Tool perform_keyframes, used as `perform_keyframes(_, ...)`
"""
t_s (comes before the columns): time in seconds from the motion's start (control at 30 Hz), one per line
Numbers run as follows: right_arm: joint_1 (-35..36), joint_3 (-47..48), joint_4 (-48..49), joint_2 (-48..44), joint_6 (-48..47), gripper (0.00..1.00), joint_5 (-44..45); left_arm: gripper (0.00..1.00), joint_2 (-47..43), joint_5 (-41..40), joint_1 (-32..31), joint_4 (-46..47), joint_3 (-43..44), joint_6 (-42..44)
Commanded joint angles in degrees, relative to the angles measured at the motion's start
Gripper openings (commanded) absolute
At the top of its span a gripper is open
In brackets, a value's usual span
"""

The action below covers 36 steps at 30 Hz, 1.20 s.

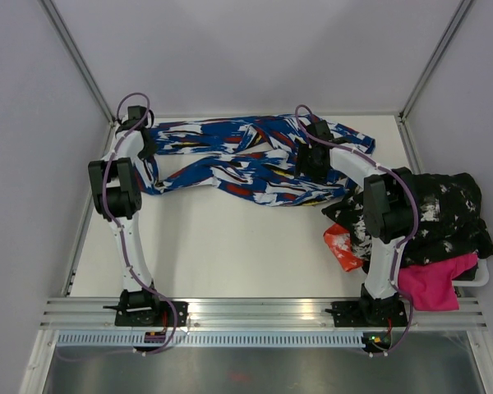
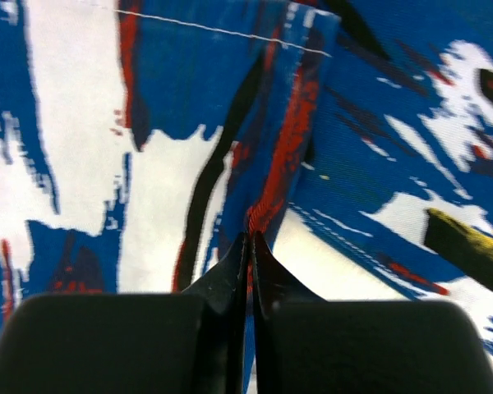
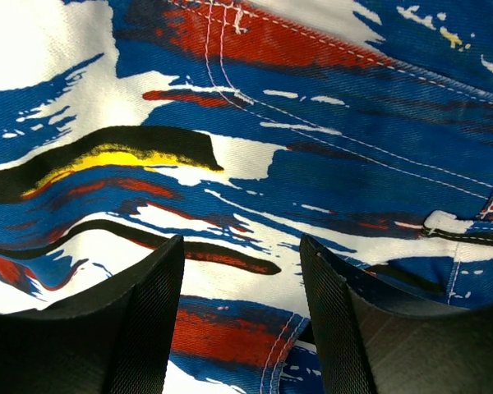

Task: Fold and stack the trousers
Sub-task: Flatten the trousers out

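The trousers (image 1: pixel 230 156), royal blue with white, red, black and yellow splashes, lie stretched across the far part of the table. At their left end my left gripper (image 1: pixel 148 146) is down on the cloth. In the left wrist view its jaws (image 2: pixel 251 240) are pressed together with a thin fold of the trousers (image 2: pixel 172 107) pinched between them. My right gripper (image 1: pixel 312 160) hovers over the right end. Its jaws (image 3: pixel 241 246) stand apart just above the trousers (image 3: pixel 312 164), near a stitched seam, holding nothing.
A pile of other clothes sits at the right: a black white-speckled garment (image 1: pixel 431 209), a pink one (image 1: pixel 431 283) and a red-orange piece (image 1: pixel 343 246). The white table (image 1: pixel 230 254) is walled at the back and sides.
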Motion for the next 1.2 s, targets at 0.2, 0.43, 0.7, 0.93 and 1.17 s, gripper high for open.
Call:
perform_keyframes(0.2, 0.2, 3.4, 3.0, 0.9, -0.1, 0.65, 0.7, 0.02, -27.2, 21.1, 6.9, 46.0, -29.5, -3.1)
perform_keyframes(0.43, 0.2, 4.4, 3.1, 2.7, -0.6, 0.65, -0.3, 0.02, -40.8, 28.8, 12.1, 61.9, -49.9, -9.6)
perform_keyframes(0.7, 0.2, 5.2, 2.6, 4.4, -1.4, 0.65, -2.8, 0.02, -45.4, 27.8, 19.6, 79.6, -74.8, -22.7)
perform_keyframes(0.93, 0.2, 7.4, 1.7, 5.2, -3.3, 0.67, -5.1, 0.03, -52.9, 10.5, 19.6, 52.8, -71.5, -15.7)
perform_keyframes(1.17, 0.3, 8.8, -0.6, 5.8, -5.1, 0.69, -2.3, 0.02, -56.4, -9.2, 20.9, 35.7, -67.3, -22.1)
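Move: Back and to the left of the left hand, some 18 cm back and 9 cm left at table level, is the open table that the pinched end of the near trouser leg is taken to. The near leg's bend lies about 15 cm straight back of the hand. The far leg lies about 7 cm ahead and 12 cm to its right. From the right hand, that open table is roughly 10 cm back and 52 cm left. Whipping the near leg's pinched end up off the table, the left hand rises about 20 cm as its fingers tip up some 55 degrees, then draws back and down, swinging left towards the open table, ending 18 cm back, 10 cm left and 10 cm up. It turns counter-clockwise late and keeps its pinch. The right hand, open over the seat, shifts forward and left barely 3 cm. ##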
